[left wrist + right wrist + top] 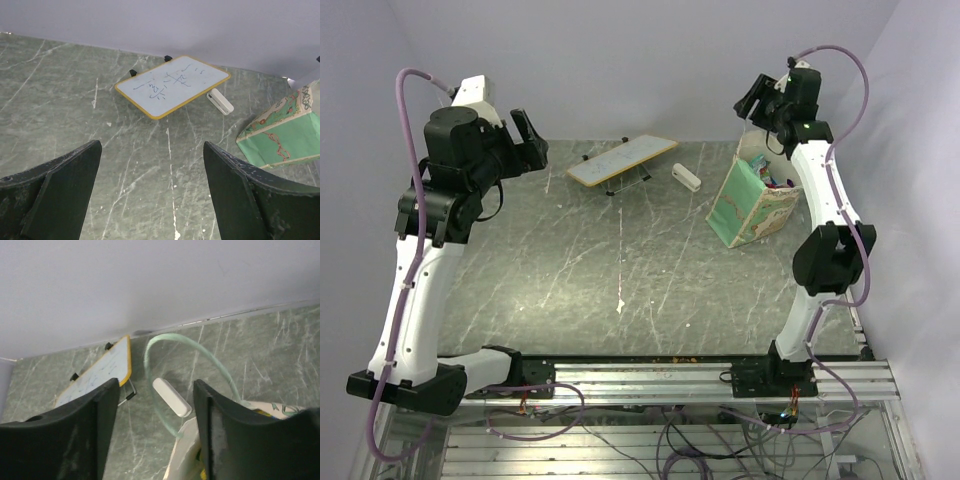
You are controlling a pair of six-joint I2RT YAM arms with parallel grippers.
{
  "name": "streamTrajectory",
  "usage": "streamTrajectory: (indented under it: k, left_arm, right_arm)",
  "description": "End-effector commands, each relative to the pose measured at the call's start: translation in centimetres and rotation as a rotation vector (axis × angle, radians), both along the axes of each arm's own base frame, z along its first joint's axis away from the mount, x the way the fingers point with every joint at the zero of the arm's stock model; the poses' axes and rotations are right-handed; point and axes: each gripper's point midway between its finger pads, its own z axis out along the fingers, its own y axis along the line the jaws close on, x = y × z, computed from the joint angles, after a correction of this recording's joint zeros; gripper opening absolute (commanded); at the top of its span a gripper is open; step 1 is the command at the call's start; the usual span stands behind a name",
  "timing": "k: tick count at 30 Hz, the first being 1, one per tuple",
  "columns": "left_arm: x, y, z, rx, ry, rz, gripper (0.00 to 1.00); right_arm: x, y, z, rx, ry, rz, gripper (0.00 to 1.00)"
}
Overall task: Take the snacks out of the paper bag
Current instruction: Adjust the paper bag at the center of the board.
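Observation:
The mint-green paper bag (750,205) stands at the table's right, tilted, with its mouth facing the right arm. A few coloured snacks (781,183) peek out of the mouth; most of them are hidden inside. My right gripper (757,101) hovers over the bag's far edge. In the right wrist view this gripper (155,385) has its jaws apart with nothing pinched between them. Between them stands the bag's cord handle (150,347), and below them lies its cream rim (186,452). My left gripper (528,135) is raised at the far left, and its own view shows that gripper (151,145) wide open and holding nothing.
A flat white board (622,160) on black legs stands at the back centre. A small white oblong object (687,177) lies between it and the bag. Walls close in behind and on both sides. A metal rail (650,378) runs along the near edge.

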Motion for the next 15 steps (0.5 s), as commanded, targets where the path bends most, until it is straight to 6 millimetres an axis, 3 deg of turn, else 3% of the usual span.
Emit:
streamTrajectory:
  k: [1,3,7,9,11,14,15]
  left_arm:
    - [-0.6,0.4,2.1,0.022,-0.064,-0.011,0.93]
    - [-0.8,0.4,2.2,0.019,-0.068,-0.012,0.93]
    - [-1.0,0.1,2.6,0.007,-0.079,-0.029,0.93]
    - [-1.0,0.0,2.8,0.003,-0.087,-0.033,0.93]
    - [-1.0,0.0,3.1,-0.002,-0.094,-0.034,0.93]
    - [-1.1,-0.3,3.4,-0.017,-0.098,-0.041,0.93]
    - [-1.1,-0.4,3.5,-0.028,-0.097,-0.042,0.93]
  right_arm:
    - [1.4,0.7,0.6,0.02,-0.043,0.058,0.64]
    - [1.5,1.5,0.2,0.036,-0.032,0.103,0.56]
    - [1.3,3.0,-1.3,0.085,0.015,0.181,0.18]
    - [0.8,3.7,-1.4,0.108,0.035,0.217,0.06]
    - [0.0,4.2,-1.4,0.116,0.052,0.248,0.0]
    - [-1.2,4.4,-2.0,0.108,0.101,0.276,0.0]
    - [-2.2,4.5,-0.9,0.102,0.094,0.283,0.0]
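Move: The paper bag's white handle is right at the right hand, its middle roughly 1 cm ahead and 1 cm to the right at about fingertip height, its left leg showing between the half-open fingers. From that hand, the paper bag's middle is about 13 cm back, 3 cm right and 18 cm below; a white eraser lies some 4 cm ahead and 15 cm left, and the whiteboard 3 cm ahead and 34 cm left. From the left hand, the handle is about 24 cm ahead and 56 cm right. The right hand shuts its half-open fingers fully on the loop of the bag's handle, first sinking and edging about 1 cm forward, then swinging left and easing back by that centimetre while it goes on sinking, some 4 cm left and 3 cm down in all. As it goes the wrist turns about 10 degrees counter-clockwise, the hand's left side rising slightly and the fingers dipping a little, and the fingertips end up pinching the handle near the top of its loop. ##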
